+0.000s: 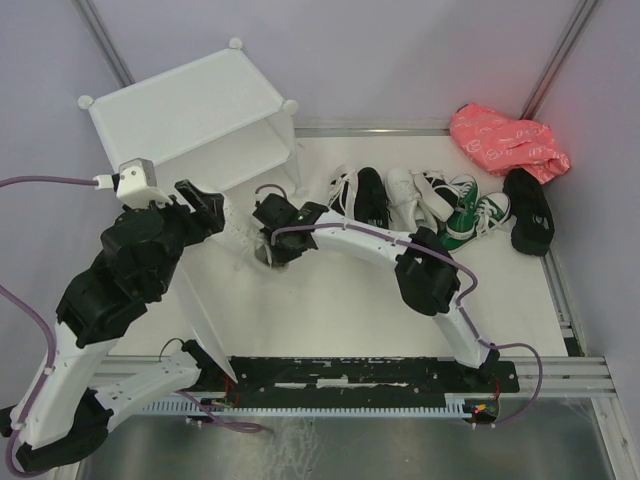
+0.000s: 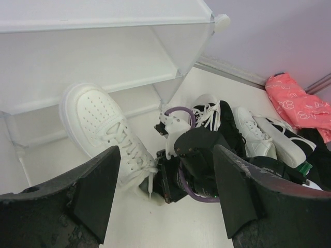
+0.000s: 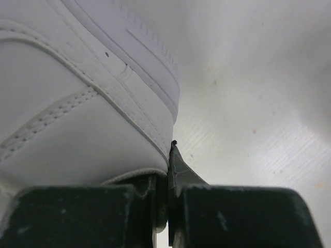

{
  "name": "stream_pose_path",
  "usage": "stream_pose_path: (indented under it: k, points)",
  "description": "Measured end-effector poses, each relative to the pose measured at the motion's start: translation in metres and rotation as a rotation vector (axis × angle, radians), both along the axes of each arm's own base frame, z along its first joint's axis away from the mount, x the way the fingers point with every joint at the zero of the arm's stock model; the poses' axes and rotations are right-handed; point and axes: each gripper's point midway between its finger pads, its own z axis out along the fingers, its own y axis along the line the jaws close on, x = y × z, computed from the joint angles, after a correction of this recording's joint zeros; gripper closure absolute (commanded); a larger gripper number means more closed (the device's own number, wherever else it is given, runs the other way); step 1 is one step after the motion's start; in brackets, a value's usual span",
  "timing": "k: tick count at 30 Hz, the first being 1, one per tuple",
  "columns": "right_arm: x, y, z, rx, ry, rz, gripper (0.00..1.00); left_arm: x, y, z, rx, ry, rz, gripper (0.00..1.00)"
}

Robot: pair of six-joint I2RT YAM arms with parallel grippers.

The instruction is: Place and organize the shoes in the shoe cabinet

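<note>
A white sneaker (image 2: 101, 126) is held with its toe just in front of the shoe cabinet (image 1: 190, 105), heel toward the table. My right gripper (image 3: 168, 175) is shut on the heel collar of that sneaker (image 3: 77, 103); from above, the right gripper (image 1: 268, 245) sits just in front of the cabinet opening. The left gripper (image 2: 165, 153) hovers open above and behind the sneaker, with nothing between its fingers. More shoes (image 1: 420, 200) in white, black and green lie in a heap at the back right of the table.
A pink bag (image 1: 505, 140) lies at the far right corner beside a black shoe (image 1: 530, 210). The cabinet's translucent door panel (image 1: 205, 320) stands swung out toward the near edge, next to my left arm. Metal rails run along the table's back and right edges.
</note>
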Motion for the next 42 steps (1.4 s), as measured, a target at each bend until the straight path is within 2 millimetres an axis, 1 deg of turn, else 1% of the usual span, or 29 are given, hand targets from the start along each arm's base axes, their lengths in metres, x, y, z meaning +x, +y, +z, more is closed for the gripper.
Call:
stream_pose_path:
  k: [4, 5, 6, 7, 10, 13, 18, 20, 24, 26, 28, 29, 33, 34, 35, 39, 42]
  points:
    - [-0.024, -0.032, -0.022, -0.092, 0.075, -0.008, 1.00, -0.002, 0.002, -0.002, -0.001, -0.001, 0.000, 0.21]
    - [-0.025, -0.034, -0.022, -0.093, 0.076, -0.015, 0.99, -0.002, 0.002, -0.003, 0.000, 0.000, 0.000, 0.21]
    - [-0.027, -0.036, -0.020, -0.092, 0.080, -0.016, 0.93, -0.002, 0.002, -0.003, 0.000, 0.000, 0.000, 0.21]
    - [-0.029, -0.040, -0.018, -0.097, 0.083, -0.016, 0.84, -0.002, 0.002, -0.003, 0.000, 0.000, 0.000, 0.21]
    - [-0.036, -0.050, -0.021, -0.125, 0.101, -0.019, 0.61, -0.002, 0.002, -0.003, 0.001, 0.000, 0.000, 0.21]
    - [-0.032, -0.046, -0.018, -0.108, 0.081, -0.013, 0.40, -0.001, 0.001, -0.004, 0.001, 0.000, 0.001, 0.20]
    - [-0.019, -0.028, 0.000, -0.026, 0.003, 0.011, 0.23, -0.001, 0.001, -0.005, 0.012, 0.000, -0.001, 0.20]
    - [-0.019, -0.031, 0.005, -0.021, -0.020, 0.025, 0.20, -0.001, 0.002, -0.005, 0.018, 0.000, 0.000, 0.19]
    - [-0.020, -0.034, 0.012, 0.003, -0.065, 0.057, 0.21, -0.001, 0.002, -0.005, 0.028, -0.001, -0.001, 0.13]
    - [-0.021, -0.033, 0.011, 0.028, -0.097, 0.084, 0.20, -0.001, 0.003, -0.005, 0.033, -0.001, -0.002, 0.10]
    - [-0.023, -0.032, 0.012, 0.069, -0.135, 0.110, 0.14, -0.001, 0.003, -0.005, 0.040, -0.001, -0.001, 0.04]
    - [-0.024, -0.032, 0.013, 0.096, -0.164, 0.126, 0.10, -0.001, 0.004, -0.005, 0.042, -0.002, 0.000, 0.00]
    - [-0.036, -0.045, 0.016, 0.131, -0.229, 0.201, 0.07, -0.002, 0.006, -0.004, 0.047, -0.008, 0.003, 0.01]
    - [-0.037, -0.044, 0.018, 0.140, -0.243, 0.223, 0.02, -0.003, 0.007, -0.005, 0.048, -0.009, 0.003, 0.01]
    - [-0.038, -0.043, 0.020, 0.148, -0.254, 0.240, 0.01, -0.003, 0.007, -0.005, 0.051, -0.009, 0.002, 0.01]
    - [-0.045, -0.038, 0.021, 0.191, -0.289, 0.288, 0.01, -0.004, 0.009, -0.007, 0.058, -0.017, -0.001, 0.01]
    - [-0.045, -0.034, 0.022, 0.202, -0.302, 0.304, 0.01, -0.006, 0.010, -0.007, 0.065, -0.027, -0.005, 0.01]
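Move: The right hand still pinches the white shoe by its heel, toe raised towards the cabinet. The table spot for it lies roughly 7 cm below, 1 cm back and 2 cm left. The cabinet's near right foot is about 14 cm ahead and 7 cm right; the black-and-white sneaker some 13 cm ahead and 15 cm right. From the left hand that spot is roughly 6 cm ahead, 1 cm right and 37 cm below. Right hand draws the white shoe about 6 cm right and back, opens off its heel, rises 4 cm. ##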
